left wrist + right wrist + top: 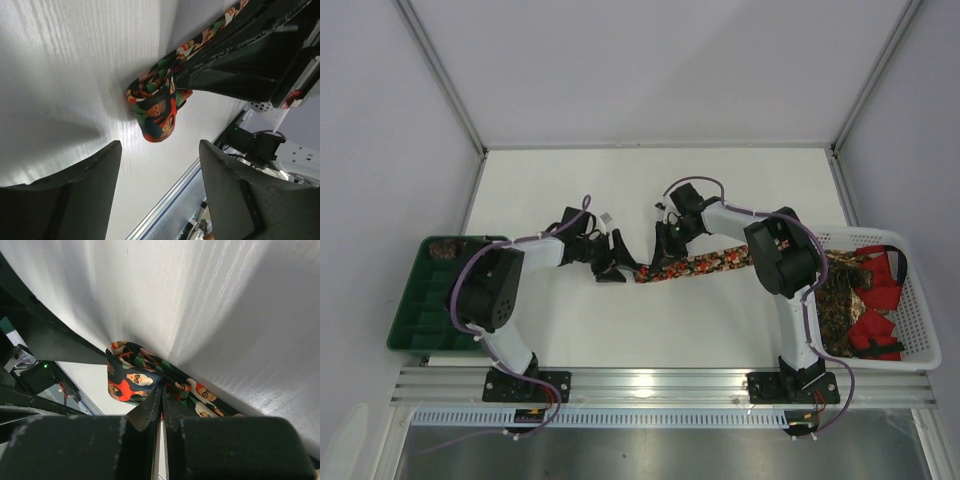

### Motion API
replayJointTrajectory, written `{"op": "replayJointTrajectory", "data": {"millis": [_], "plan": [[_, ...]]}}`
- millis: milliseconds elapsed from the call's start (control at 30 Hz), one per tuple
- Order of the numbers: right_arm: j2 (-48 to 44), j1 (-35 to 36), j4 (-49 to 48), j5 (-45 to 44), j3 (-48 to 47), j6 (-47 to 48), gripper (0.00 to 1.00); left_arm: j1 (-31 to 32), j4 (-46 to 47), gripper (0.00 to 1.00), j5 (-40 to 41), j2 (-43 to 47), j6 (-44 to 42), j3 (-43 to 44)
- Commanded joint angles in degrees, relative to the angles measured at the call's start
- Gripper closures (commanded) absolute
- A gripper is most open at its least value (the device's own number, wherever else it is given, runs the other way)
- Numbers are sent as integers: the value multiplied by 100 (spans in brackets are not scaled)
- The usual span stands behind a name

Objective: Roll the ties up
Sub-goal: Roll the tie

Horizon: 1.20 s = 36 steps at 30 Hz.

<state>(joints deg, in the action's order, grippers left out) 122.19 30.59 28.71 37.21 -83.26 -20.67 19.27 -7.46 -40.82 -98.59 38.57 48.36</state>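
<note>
One tie (708, 264), dark with red, green and cream figures, lies across the middle of the table and runs right toward the basket. Its left end is curled into a small loop (156, 107). My right gripper (666, 254) is shut on the tie just behind that loop; in the right wrist view the fingertips (161, 388) meet with the fabric (131, 380) pinched between them. My left gripper (618, 268) sits just left of the loop. In the left wrist view it (160, 150) is open, with only bare table between its fingers.
A white basket (923, 310) at the right edge holds more patterned ties (840, 300) and red fabric (875, 325). A green compartment tray (415, 325) stands at the left, with a rolled tie (445, 248) in its far corner. The right arm's dark body (240, 55) fills the left wrist view's upper right.
</note>
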Motion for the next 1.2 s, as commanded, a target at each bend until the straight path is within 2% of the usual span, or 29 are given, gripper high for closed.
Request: {"op": "replayJointTrajectory", "data": {"millis": [0, 433, 700, 933, 1033, 1167], "plan": [[-213, 9, -23, -443, 100, 256, 93, 33, 728, 30, -366, -161, 449, -19], [-240, 0, -102, -478, 135, 195, 92, 218, 694, 32, -181, -759, 995, 174], [-248, 8, -155, -461, 126, 159, 92, 244, 720, 43, -163, -1013, 960, 297], [-301, 52, -103, -487, 117, 98, 92, 244, 720, 67, 3, -1093, 881, 288], [-380, 96, 72, -609, 65, 45, 92, 244, 677, 93, 82, -1066, 811, 279], [-582, 140, 249, -680, 82, -192, 92, 244, 527, 100, 328, -829, 670, 201]]}}
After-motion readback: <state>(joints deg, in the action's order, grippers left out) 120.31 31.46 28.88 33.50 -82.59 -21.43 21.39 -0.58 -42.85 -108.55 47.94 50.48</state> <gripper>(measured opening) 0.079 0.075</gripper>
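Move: The tie's rolled end lies just off the left hand's open fingers, about 3 cm to the right, 1 cm ahead and 3 cm below. The right gripper's closed tips are some 6 cm right of the left hand, 2 cm ahead and 2 cm lower. The unrolled strip runs off beyond them, its middle roughly 18 cm right, 2 cm ahead and 4 cm down. From the right hand the rolled end is about 3 cm left, 1 cm back and 1 cm lower. The tie's rolled end is taken by the left gripper, which sinks about 3 cm and slides 2 to 3 cm right towards the right fingertips, its wrist turning some 10 degrees. Its fingers stay open on the way down, then shut and pinch the near-left end of the roll. The right hand stays put, still pinching the tie just behind the roll. ##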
